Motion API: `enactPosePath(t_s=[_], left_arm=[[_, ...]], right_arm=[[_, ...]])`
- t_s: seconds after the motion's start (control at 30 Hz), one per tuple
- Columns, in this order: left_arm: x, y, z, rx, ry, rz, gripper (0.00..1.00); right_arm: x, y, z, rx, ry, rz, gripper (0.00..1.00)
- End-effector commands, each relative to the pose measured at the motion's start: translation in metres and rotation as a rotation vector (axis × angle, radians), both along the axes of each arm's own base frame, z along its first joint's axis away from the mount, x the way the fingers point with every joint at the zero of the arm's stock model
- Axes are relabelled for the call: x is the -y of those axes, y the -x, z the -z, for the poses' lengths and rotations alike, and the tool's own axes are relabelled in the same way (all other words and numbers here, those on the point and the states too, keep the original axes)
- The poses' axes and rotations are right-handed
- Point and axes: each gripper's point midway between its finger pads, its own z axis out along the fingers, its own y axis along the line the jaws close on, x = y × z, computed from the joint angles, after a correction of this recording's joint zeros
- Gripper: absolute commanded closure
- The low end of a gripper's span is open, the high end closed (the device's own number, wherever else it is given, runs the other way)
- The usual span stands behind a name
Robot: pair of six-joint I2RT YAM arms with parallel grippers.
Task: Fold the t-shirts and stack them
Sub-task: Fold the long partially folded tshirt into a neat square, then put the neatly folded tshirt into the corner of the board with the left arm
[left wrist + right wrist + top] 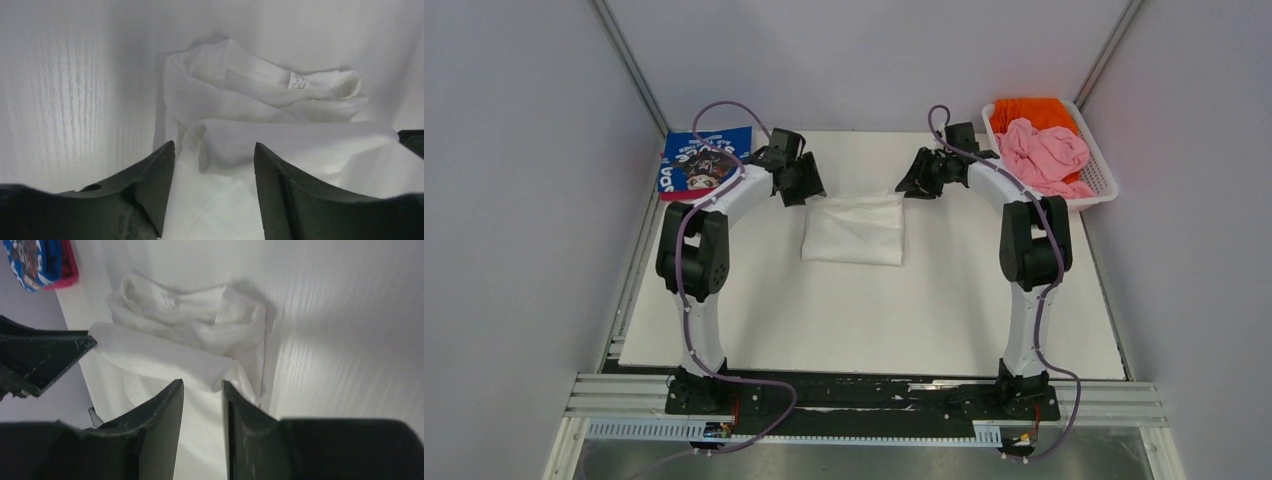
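Observation:
A white t-shirt (854, 230) lies folded into a rectangle on the middle of the table, its loose top layers bunched at the far edge (260, 100) (185, 335). My left gripper (806, 190) (215, 145) hangs over its far left corner, jaws apart, with cloth below them and nothing between them. Over the far right corner my right gripper (912, 185) (202, 382) stands open by a narrow gap, not pinching the cloth. A folded blue t-shirt with white lettering (704, 160) (35, 260) lies at the far left. Pink (1044, 155) and orange (1029, 110) t-shirts are crumpled in a basket.
The white mesh basket (1104, 190) sits at the far right corner of the table. A pink edge (67, 267) shows under the blue t-shirt. Grey walls close in the table on both sides and behind. The white tabletop (874, 320) runs toward the arm bases.

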Motion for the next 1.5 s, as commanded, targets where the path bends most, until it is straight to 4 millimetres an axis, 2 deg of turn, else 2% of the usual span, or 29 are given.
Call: enactPosePath(t_s=[0.0, 0.03, 0.07, 0.2, 0.23, 0.27, 0.3, 0.33, 0.37, 0.4, 0.5, 0.57, 0.6, 0.67, 0.73, 0.83, 0.9, 1.0, 1.07, 1.17, 1.2, 1.3, 1.33, 1.43, 1.47], left_arm=[[-0.001, -0.04, -0.035, 0.118, 0.017, -0.023, 0.14], [0.0, -0.041, -0.039, 0.125, 0.019, -0.023, 0.04], [0.001, -0.045, -0.051, 0.149, 0.024, -0.021, 0.02], [0.004, -0.037, -0.079, 0.202, 0.059, 0.005, 0.0], [0.007, -0.026, -0.078, 0.196, 0.08, 0.028, 0.0], [0.012, -0.025, -0.083, 0.219, 0.099, 0.045, 0.0], [0.015, -0.013, -0.078, 0.201, 0.12, 0.07, 0.0], [0.021, -0.011, -0.08, 0.214, 0.141, 0.088, 0.0], [0.027, -0.002, -0.073, 0.191, 0.166, 0.118, 0.0], [0.033, -0.002, -0.073, 0.203, 0.187, 0.132, 0.0], [0.048, 0.0, -0.059, 0.176, 0.244, 0.176, 0.0], [0.053, -0.009, -0.054, 0.189, 0.26, 0.175, 0.0], [0.054, -0.015, -0.051, 0.195, 0.259, 0.169, 0.0], [0.051, -0.027, -0.036, 0.178, 0.228, 0.137, 0.0], [0.045, -0.039, -0.017, 0.145, 0.18, 0.096, 0.0], [0.041, -0.046, 0.015, 0.079, 0.14, 0.068, 0.0], [0.035, -0.043, 0.035, 0.03, 0.111, 0.043, 0.0], [0.029, -0.025, 0.062, -0.059, 0.081, 0.042, 0.0], [0.026, -0.008, 0.074, -0.108, 0.08, 0.053, 0.0], [0.022, 0.02, 0.084, -0.154, 0.081, 0.062, 0.0], [0.019, 0.035, 0.085, -0.175, 0.079, 0.065, 0.0], [0.014, 0.067, 0.083, -0.197, 0.069, 0.076, 0.0], [0.011, 0.081, 0.077, -0.195, 0.063, 0.077, 0.0], [0.009, 0.104, 0.057, -0.153, 0.032, 0.088, 0.0], [0.009, 0.11, 0.043, -0.121, 0.031, 0.097, 0.0]], right_arm=[[0.007, -0.042, -0.022, 0.109, -0.015, 0.018, 0.38], [0.006, -0.043, -0.027, 0.113, -0.019, 0.011, 0.18], [0.006, -0.042, -0.031, 0.117, -0.018, 0.011, 0.02], [0.007, -0.021, -0.039, 0.119, -0.001, 0.008, 0.0], [0.006, -0.012, -0.04, 0.115, 0.003, 0.001, 0.0], [0.005, -0.004, -0.039, 0.111, 0.006, -0.005, 0.0], [0.002, 0.005, -0.04, 0.112, 0.003, -0.016, 0.0], [-0.003, 0.013, -0.041, 0.115, -0.006, -0.034, 0.0], [-0.008, 0.02, -0.043, 0.123, -0.022, -0.051, 0.0], [-0.013, 0.025, -0.044, 0.125, -0.04, -0.064, 0.0], [-0.027, 0.028, -0.049, 0.13, -0.097, -0.095, 0.0], [-0.034, 0.02, -0.053, 0.144, -0.121, -0.102, 0.0], [-0.035, 0.014, -0.049, 0.142, -0.127, -0.094, 0.0], [-0.039, -0.001, -0.043, 0.132, -0.136, -0.072, 0.0], [-0.042, -0.015, -0.029, 0.104, -0.144, -0.052, 0.0], [-0.041, -0.041, 0.004, 0.078, -0.113, 0.001, 0.0], [-0.039, -0.049, 0.04, 0.029, -0.082, 0.023, 0.0], [-0.036, -0.033, 0.086, -0.091, -0.071, 0.036, 0.0], [-0.033, -0.016, 0.107, -0.152, -0.053, 0.043, 0.0], [-0.025, 0.009, 0.117, -0.188, -0.017, 0.049, 0.0], [-0.022, 0.022, 0.119, -0.2, -0.003, 0.049, 0.0], [-0.018, 0.048, 0.1, -0.173, 0.017, 0.04, 0.0], [-0.019, 0.058, 0.094, -0.164, 0.02, 0.032, 0.0], [-0.021, 0.081, 0.071, -0.114, 0.025, 0.017, 0.0], [-0.023, 0.086, 0.06, -0.083, 0.024, 0.007, 0.0]])
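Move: Midway between the hands lies the folded white t-shirt, its middle about 7 cm right and 5 cm back of the left hand, about 8 cm left and 5 cm back of the right, some 4 cm lower than both. The blue folded pile is some 20 cm left of the left hand and 10 cm farther out. From the right hand, the laundry basket stands roughly 27 cm right and 9 cm ahead. Opening wide to let go of the folded-over edge, both hands push slightly forward, lift and loop inward about 4 cm over the t-shirt, the right hand also dipping back first. They then reach forward and come down with open fingers onto its far part, near the side edges, and drag it back towards the bases, travelling some 9 cm. ##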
